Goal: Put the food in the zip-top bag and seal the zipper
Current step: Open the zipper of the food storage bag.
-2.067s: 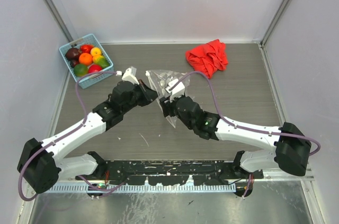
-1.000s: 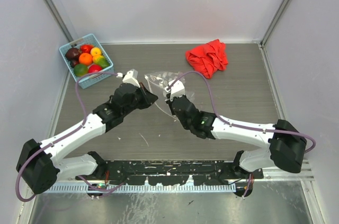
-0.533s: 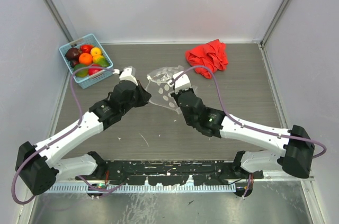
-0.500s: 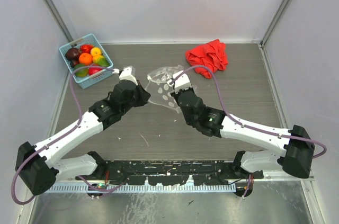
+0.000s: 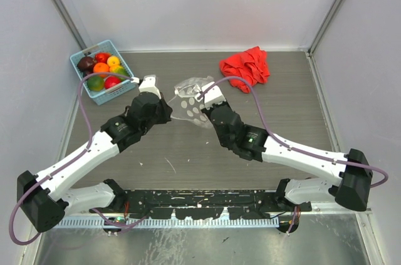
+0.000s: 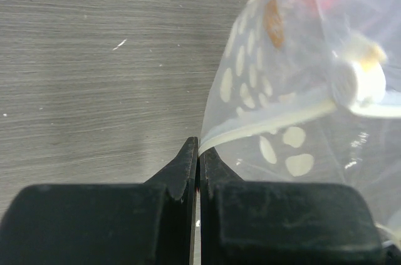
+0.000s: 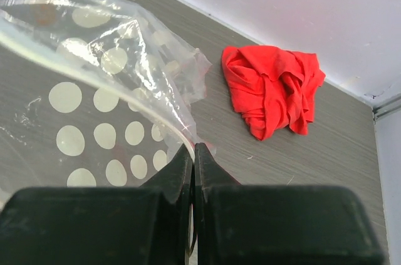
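The zip-top bag [image 5: 190,98], clear with white dots, hangs stretched between my two grippers near the table's middle. My left gripper [image 5: 168,109] is shut on the left end of the zipper [image 6: 269,121]; its tips [image 6: 198,146] pinch the strip. At the opposite end, my right gripper [image 5: 205,112] is shut on the bag's top edge [image 7: 193,147], with the dotted bag [image 7: 94,127] spreading to its left. The food [image 5: 100,71], round toy fruits in red, orange, green and dark purple, lies in the basket, away from both grippers.
A light blue basket [image 5: 91,50] holding the fruits stands at the back left, near the left wall. A crumpled red cloth [image 5: 245,67] lies at the back right, also in the right wrist view [image 7: 272,89]. A purple cable loops beside the basket.
The right gripper has moved towards the back of the table with the bag. The right gripper has closed on the bag's edge, and the bag is now stretched between them.
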Robot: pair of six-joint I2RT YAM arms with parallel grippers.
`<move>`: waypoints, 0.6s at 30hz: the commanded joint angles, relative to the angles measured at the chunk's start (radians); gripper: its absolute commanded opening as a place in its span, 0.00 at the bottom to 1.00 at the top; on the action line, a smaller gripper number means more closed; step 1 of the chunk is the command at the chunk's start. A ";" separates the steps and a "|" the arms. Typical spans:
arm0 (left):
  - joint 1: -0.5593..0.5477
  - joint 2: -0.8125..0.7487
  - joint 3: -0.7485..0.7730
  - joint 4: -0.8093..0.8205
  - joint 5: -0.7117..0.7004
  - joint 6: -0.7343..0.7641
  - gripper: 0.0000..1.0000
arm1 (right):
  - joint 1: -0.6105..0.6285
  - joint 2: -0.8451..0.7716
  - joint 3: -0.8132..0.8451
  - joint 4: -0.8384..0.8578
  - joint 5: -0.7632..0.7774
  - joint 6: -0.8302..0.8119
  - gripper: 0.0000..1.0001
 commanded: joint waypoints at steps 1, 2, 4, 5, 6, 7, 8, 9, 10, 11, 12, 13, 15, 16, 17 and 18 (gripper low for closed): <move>0.002 -0.028 0.004 0.063 0.085 -0.004 0.00 | 0.001 0.062 0.035 0.018 -0.005 0.030 0.03; 0.003 -0.027 -0.002 0.075 0.104 -0.013 0.00 | 0.001 0.075 0.034 0.022 -0.009 0.037 0.03; 0.002 -0.021 -0.011 0.091 0.131 -0.027 0.00 | 0.001 0.099 0.034 0.032 -0.020 0.049 0.06; 0.003 -0.016 -0.012 0.095 0.143 -0.033 0.00 | 0.001 0.109 0.035 0.036 -0.024 0.053 0.10; 0.002 -0.014 -0.015 0.097 0.151 -0.037 0.00 | 0.001 0.119 0.037 0.035 -0.029 0.057 0.14; 0.003 -0.013 -0.015 0.097 0.159 -0.042 0.00 | 0.001 0.127 0.040 0.035 -0.034 0.059 0.16; 0.004 -0.013 -0.016 0.100 0.168 -0.046 0.00 | 0.002 0.134 0.042 0.035 -0.038 0.062 0.18; 0.002 -0.014 -0.016 0.104 0.177 -0.049 0.00 | 0.001 0.141 0.045 0.035 -0.045 0.065 0.21; 0.003 -0.018 -0.017 0.106 0.182 -0.051 0.00 | 0.001 0.147 0.049 0.036 -0.053 0.069 0.23; 0.003 -0.020 -0.018 0.107 0.187 -0.052 0.00 | 0.001 0.152 0.052 0.038 -0.062 0.072 0.26; 0.002 -0.025 -0.017 0.108 0.191 -0.053 0.00 | 0.001 0.157 0.054 0.047 -0.073 0.074 0.29; 0.002 -0.027 -0.017 0.109 0.193 -0.054 0.00 | 0.000 0.162 0.056 0.055 -0.087 0.073 0.32; 0.003 -0.034 -0.018 0.110 0.198 -0.056 0.00 | -0.001 0.179 0.067 0.069 -0.115 0.072 0.36; 0.003 -0.037 -0.017 0.110 0.200 -0.056 0.00 | -0.001 0.191 0.076 0.073 -0.123 0.071 0.38; 0.002 -0.039 -0.018 0.109 0.200 -0.057 0.00 | 0.000 0.202 0.086 0.076 -0.129 0.071 0.42; 0.002 -0.042 -0.017 0.109 0.202 -0.057 0.00 | -0.001 0.214 0.096 0.078 -0.138 0.070 0.46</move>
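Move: I already have the food storage bag's rim pinched in both hands, some 12 cm apart. Its middle lies about 6 cm to the right, 2 cm ahead and 2 cm below my left hand; from my right hand it is about 6 cm left, 2 cm ahead and 6 cm below. From my right hand, the red cloth lies roughly 15 cm ahead, 16 cm right and 25 cm below. The fruit basket is some 12 cm ahead, 24 cm left and 18 cm below my left hand. I stop pulling the rim upward and lower my right hand about 5 cm while bringing it some 4 cm left, towards my left hand, and partway down I open its fingers to let the rim go. My left hand keeps its pinch and comes about 3 cm right, drawing back slightly and turning a little clockwise. ##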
